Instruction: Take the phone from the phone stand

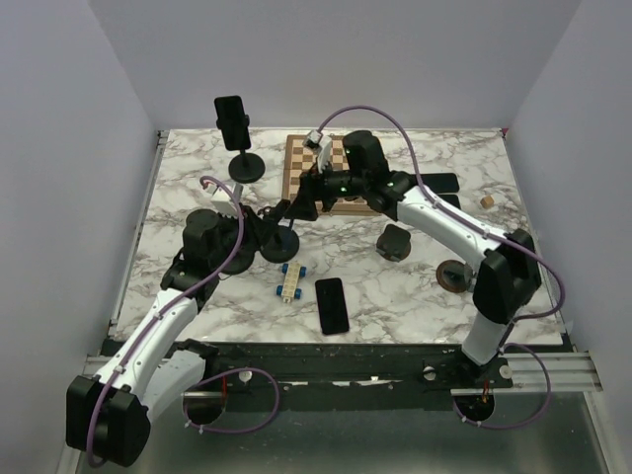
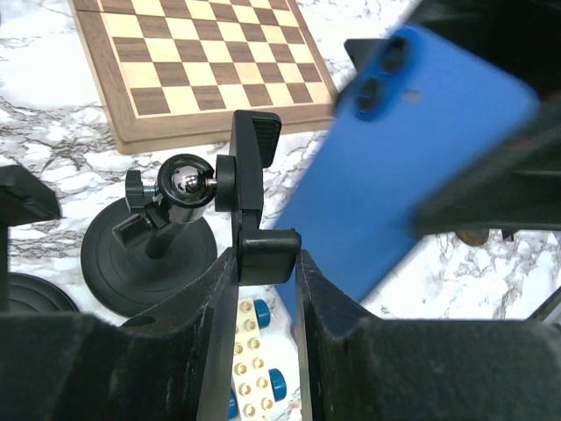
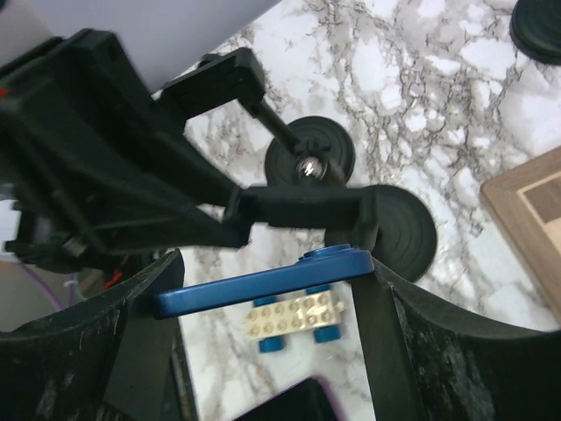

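Observation:
The blue phone point(image 2: 412, 149) hangs tilted above the table, and my right gripper point(image 3: 267, 270) is shut across its width. The black phone stand point(image 2: 250, 167) stands just left of it, on a round base point(image 2: 145, 259) with a shiny ball joint. My left gripper point(image 2: 267, 259) is shut on the stand's lower clamp hook. The phone's lower corner is close to that hook; whether they touch I cannot tell. In the top view the left gripper point(image 1: 269, 219) and the right gripper point(image 1: 304, 205) meet over the table's middle, and the phone is hidden between them.
A second stand point(image 1: 247, 166) at the back left holds a black phone point(image 1: 231, 120). A chessboard point(image 1: 326, 173) lies behind the grippers. A toy brick car point(image 1: 291, 279) and a flat black phone point(image 1: 332, 304) lie in front. A black puck point(image 1: 395, 242) and a brown disc point(image 1: 454, 275) sit to the right.

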`<state>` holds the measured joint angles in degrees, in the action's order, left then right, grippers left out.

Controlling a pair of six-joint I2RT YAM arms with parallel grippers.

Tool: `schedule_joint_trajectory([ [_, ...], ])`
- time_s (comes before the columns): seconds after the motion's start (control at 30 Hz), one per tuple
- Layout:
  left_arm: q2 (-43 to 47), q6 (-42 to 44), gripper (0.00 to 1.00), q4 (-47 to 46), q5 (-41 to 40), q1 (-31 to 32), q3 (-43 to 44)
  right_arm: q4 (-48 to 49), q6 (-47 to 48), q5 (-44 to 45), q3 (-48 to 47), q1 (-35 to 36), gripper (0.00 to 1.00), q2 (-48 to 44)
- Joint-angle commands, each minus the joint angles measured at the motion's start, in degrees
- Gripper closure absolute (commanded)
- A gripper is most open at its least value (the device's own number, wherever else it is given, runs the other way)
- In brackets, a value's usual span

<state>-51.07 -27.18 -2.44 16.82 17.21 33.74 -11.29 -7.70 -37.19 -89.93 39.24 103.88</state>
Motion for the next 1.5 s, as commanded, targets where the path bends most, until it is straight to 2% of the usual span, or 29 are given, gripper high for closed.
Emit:
schedule_joint_trajectory([
  [0.0,-1.02,-1.74,1.0,6.72,-3.54,-1.33,-0.51,6.76,-10.38,-1.67,4.47,-0.84,0.99,-11.27],
  [0.13,-1.64,-2.0,1.0,5.56,-3.27,-1.3,-0.7,8.18,-16.05,-4.37,8.19,-0.84,0.99,-14.0],
  [0.3,-2.5,-2.68,1.0,6.27,-1.94,-1.3,0.36,-2.29,-16.68,5.0,13.9,-0.86,0.99,-18.73],
  [0.33,-2.95,-2.91,0.97,6.86,-1.1,-1.36,0.92,-4.59,-16.27,8.32,15.57,-0.84,0.99,-19.6],
  [0.4,-4.04,-3.76,0.84,7.78,0.32,-1.38,1.9,-8.73,-15.51,12.47,18.96,-0.87,0.99,-21.64],
  [0.53,-4.36,-5.02,0.64,6.99,2.79,-1.39,2.31,-15.31,-14.84,16.66,25.26,-0.84,0.99,-25.89],
  [0.67,-2.24,-5.02,0.47,7.43,3.12,-1.4,3.36,-19.24,-16.06,17.55,31.75,-0.79,0.99,-33.04],
  [0.83,1.69,-1.9,0.35,13.05,2.25,-1.44,8.0,-22.91,-19.07,18.68,38.96,-0.78,0.99,-42.18],
  [0.87,2.67,-1.17,0.24,14.17,1.81,-1.5,9.05,-23.21,-19.69,18.78,40.25,-0.78,0.99,-43.39],
  [0.9,3.89,-0.21,0.19,15.37,1.32,-1.5,10.03,-23.46,-20.53,18.93,41.16,-0.77,0.99,-44.45],
  [1.1,7.3,3.8,0.1,21.07,-3.29,-1.74,18.43,-26.77,-22.99,21.41,39.8,-0.75,0.99,-42.19],
  [1.33,4.47,6.61,0.09,21.35,-4.09,-1.75,29.19,-31.58,-24.64,30.4,36.64,0.13,0.99,-33.04],
  [1.47,3.25,10.17,0.09,21.33,-4.7,-1.74,31.5,-32.65,-25.72,35.24,35.22,1.12,0.99,-28.67],
])
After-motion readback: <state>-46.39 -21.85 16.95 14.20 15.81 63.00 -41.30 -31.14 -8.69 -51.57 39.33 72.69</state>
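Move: The right hand already holds the freed phone. The bare table it is bound for lies about 18 cm back, 18 cm right and 23 cm below; the lying phone is at about the same distance back but only 7 cm right. The toy car is some 11 cm back and 5 cm left, and the small empty stand level with the hand, 24 cm right. The left hand's fingers grip the phone stand's clamp at the hand point; another empty stand is about 12 cm to its left, 4 cm back and 12 cm lower. Rising about 8 cm at first, the right hand swings back and to its right, away from the stand, then sinks to about 14 cm below its start over the bare table right of the lying phone, fingers turning clockwise and down, phone still pinched. The left hand nearly holds place, then opens wide, lets go of the clamp and lifts almost straight up by roughly 19 cm, fingertips tilting up. ##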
